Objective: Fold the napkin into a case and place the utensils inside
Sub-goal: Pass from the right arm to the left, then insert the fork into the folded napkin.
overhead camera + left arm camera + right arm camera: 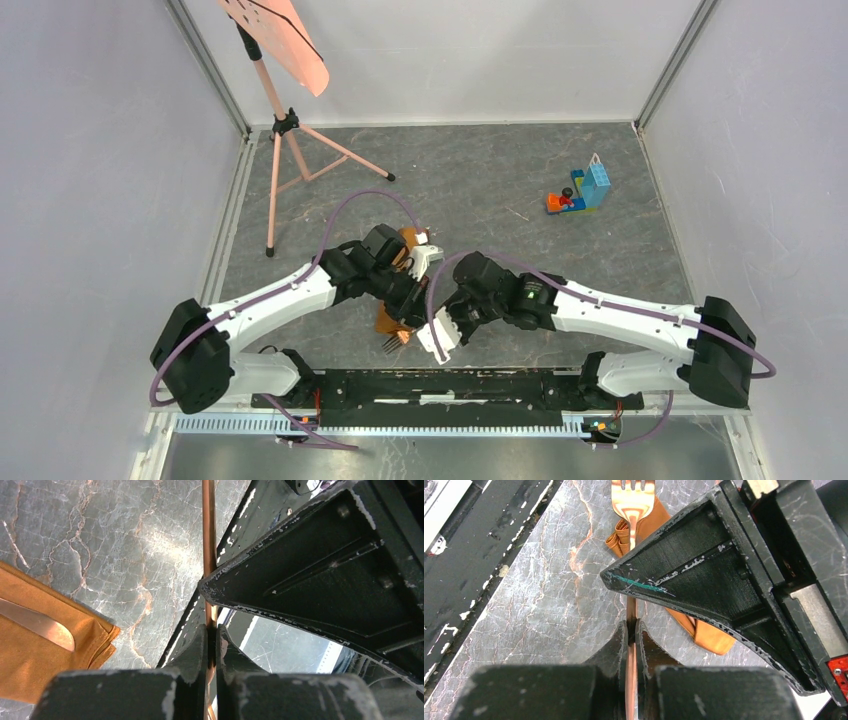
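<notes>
The orange-brown napkin (386, 322) lies folded on the marble tabletop between both arms, mostly hidden under them. In the right wrist view the copper fork (634, 500) is held in the air, its head over the folded napkin's end, tines pointing away. My right gripper (630, 622) is shut on its handle. My left gripper (212, 627) is shut on a thin copper utensil handle (209, 535) seen edge-on; which utensil it is I cannot tell. A flat copper blade (40, 625) lies on the napkin (30, 670) to its left. From above, fork tines (392, 343) stick out at the napkin's near end.
A salmon-pink sheet (290, 45) on a tripod stand (278, 160) is at the back left. A colourful toy brick pile (580, 190) sits at the back right. The black base rail (450, 385) runs along the near edge, close to both grippers.
</notes>
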You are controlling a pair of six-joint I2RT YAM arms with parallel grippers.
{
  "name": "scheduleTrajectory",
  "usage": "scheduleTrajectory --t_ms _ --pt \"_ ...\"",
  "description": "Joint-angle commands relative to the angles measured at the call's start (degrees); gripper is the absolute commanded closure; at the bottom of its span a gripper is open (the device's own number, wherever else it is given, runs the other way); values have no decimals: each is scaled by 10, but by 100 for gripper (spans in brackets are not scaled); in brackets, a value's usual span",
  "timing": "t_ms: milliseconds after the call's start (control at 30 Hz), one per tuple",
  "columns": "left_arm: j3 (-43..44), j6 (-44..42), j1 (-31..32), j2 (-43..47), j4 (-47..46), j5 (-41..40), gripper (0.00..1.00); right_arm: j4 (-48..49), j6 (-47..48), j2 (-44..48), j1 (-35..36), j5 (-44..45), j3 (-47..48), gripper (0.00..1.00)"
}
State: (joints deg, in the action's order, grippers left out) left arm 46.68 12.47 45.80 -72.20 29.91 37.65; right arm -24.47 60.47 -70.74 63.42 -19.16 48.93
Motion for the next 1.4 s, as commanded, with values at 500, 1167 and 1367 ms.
scheduleTrajectory --t_ms 500,1167,1367 --pt "-111 195 -137 44 -107 -28 98 294 -193 100 -133 150 -123 2" --pt "-149 213 -190 32 -105 -122 98 346 -223 129 -154 136 -158 2" --pt "-150 203 -195 -5 -133 -105 98 345 -223 136 -154 136 -159 2"
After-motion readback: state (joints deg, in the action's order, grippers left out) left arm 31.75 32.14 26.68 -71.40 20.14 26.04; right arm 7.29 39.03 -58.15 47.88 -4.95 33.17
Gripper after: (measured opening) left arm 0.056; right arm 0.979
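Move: Both grippers already pinch the fork, the left one nearer the tines. From the left hand, the folded napkin case has its middle about 12 cm ahead, 4 cm to the left and 9 cm below; the knife already lies lengthwise on it, about 11 cm ahead and 4 cm left of that hand. From the right hand, the case is some 9 cm ahead, 8 cm to the left and 10 cm below. Open the right gripper wide to let go of the fork's handle, then pull it clear forward, to the right and up, turning clockwise. Keep the left gripper shut on the fork and bring it left, down and forward, about 7 cm each way, down towards the case while turning some 40 degrees counter-clockwise to swing the handle along it. ##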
